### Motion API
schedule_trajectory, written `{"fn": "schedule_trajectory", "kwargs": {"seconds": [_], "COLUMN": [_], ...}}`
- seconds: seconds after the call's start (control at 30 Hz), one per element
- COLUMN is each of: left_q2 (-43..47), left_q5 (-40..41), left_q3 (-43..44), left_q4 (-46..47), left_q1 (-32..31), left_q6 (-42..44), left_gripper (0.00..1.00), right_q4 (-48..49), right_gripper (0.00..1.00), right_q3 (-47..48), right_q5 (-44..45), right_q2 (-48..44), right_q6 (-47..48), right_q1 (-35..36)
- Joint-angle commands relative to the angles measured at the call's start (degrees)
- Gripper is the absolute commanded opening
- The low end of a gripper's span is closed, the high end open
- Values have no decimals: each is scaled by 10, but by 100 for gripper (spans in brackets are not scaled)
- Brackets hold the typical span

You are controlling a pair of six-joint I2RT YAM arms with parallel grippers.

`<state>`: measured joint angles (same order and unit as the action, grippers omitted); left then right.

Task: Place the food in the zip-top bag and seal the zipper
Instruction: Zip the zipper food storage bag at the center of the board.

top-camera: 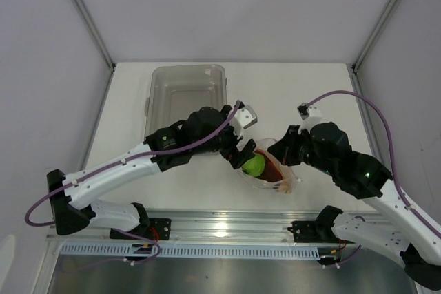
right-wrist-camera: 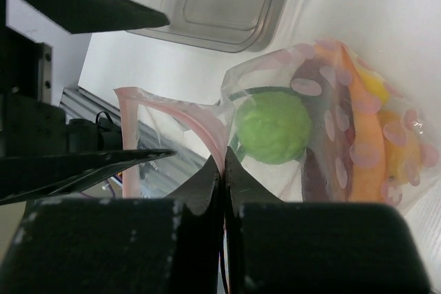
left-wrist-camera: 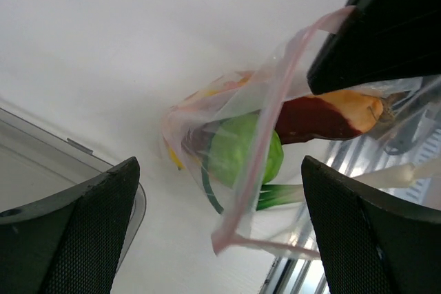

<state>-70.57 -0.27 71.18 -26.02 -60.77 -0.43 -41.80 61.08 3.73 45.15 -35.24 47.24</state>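
The zip-top bag [top-camera: 278, 179] lies near the table's front edge and holds the food: a green lime [top-camera: 253, 164], a dark-red and tan slice [left-wrist-camera: 324, 115], a green stalk [left-wrist-camera: 284, 195] and orange and yellow pieces [right-wrist-camera: 386, 135]. The pink-red zipper [left-wrist-camera: 265, 125] runs along the bag's mouth, which gapes. My right gripper [right-wrist-camera: 224, 161] is shut on one edge of that strip. In the top view the right gripper [top-camera: 281, 151] sits at the bag's right side. My left gripper [left-wrist-camera: 220, 235] is open just left of the bag, its fingers [left-wrist-camera: 76, 239] wide apart and touching nothing.
A rigid clear grey bin [top-camera: 186, 94] stands behind the left arm, and its rim [right-wrist-camera: 207, 32] shows in the right wrist view. The metal rail [top-camera: 227, 225] runs along the table's front edge, close under the bag.
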Motion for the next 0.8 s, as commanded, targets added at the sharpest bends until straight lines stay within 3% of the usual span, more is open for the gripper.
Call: {"fn": "schedule_trajectory", "kwargs": {"seconds": [0.0,0.07,0.13,0.17,0.2,0.3,0.4,0.43,0.53,0.63,0.77], "left_q2": [-31,-52,-59,-63,-65,-73,-82,-84,-97,-113,-133], "left_q5": [-32,-66,-108,-114,-119,-137,-133,-135,-154,-158,-170], "left_q3": [51,66,71,79,82,104,142,149,181,210,236], "left_q4": [-10,-30,-40,-50,-55,-79,-105,-113,-137,-154,-163], "left_q1": [22,31,43,47,49,52,64,68,92,100,102], "left_q6": [24,9,-14,-20,-30,-46,-76,-85,-119,-127,-133], "left_gripper": [99,99,68,46,2,1,1,1,1,1,1], "right_q4": [1,-6,-13,-17,-20,-31,-46,-60,-85,-101,-109], "right_gripper": [0,0,0,0,1,8,27,38,55,59,56], "right_q3": [31,33,33,33,33,33,34,36,36,36,27], "right_q5": [-12,-10,-6,-3,0,4,3,4,11,1,-69], "right_q2": [-6,-8,-11,-12,-12,-17,-24,-27,-48,-73,-95], "right_q6": [16,17,19,20,21,25,32,33,38,46,67], "right_q1": [-1,-1,-1,-1,-2,-2,-1,-2,-2,-2,-1]}}
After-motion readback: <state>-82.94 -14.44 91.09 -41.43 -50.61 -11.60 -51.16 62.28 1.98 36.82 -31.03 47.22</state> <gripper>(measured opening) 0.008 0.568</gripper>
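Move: The left hand, open and empty, has the left edge of the bag's mouth between its fingers, roughly 1 cm ahead, 1 cm right and 2 cm below its hand point; the right hand still pinches the mouth farther along, so that spot is about 6 cm to its left and 1 cm ahead. From the left hand, the green ball lies some 6 cm back, 3 cm right and 8 cm down; the hot dog 8 cm back, 9 cm right, 9 cm down. Down, forward and slightly right by about 2 cm, the left hand shuts its open fingers and pinches the left edge of the bag's mouth, then carries that edge up about 4 cm and a little forward, rolling nearly 20 degrees so its forward side dips. Once that grip is made, the right fingers open past halfway, let go of the rim, and back off rearward and right. ##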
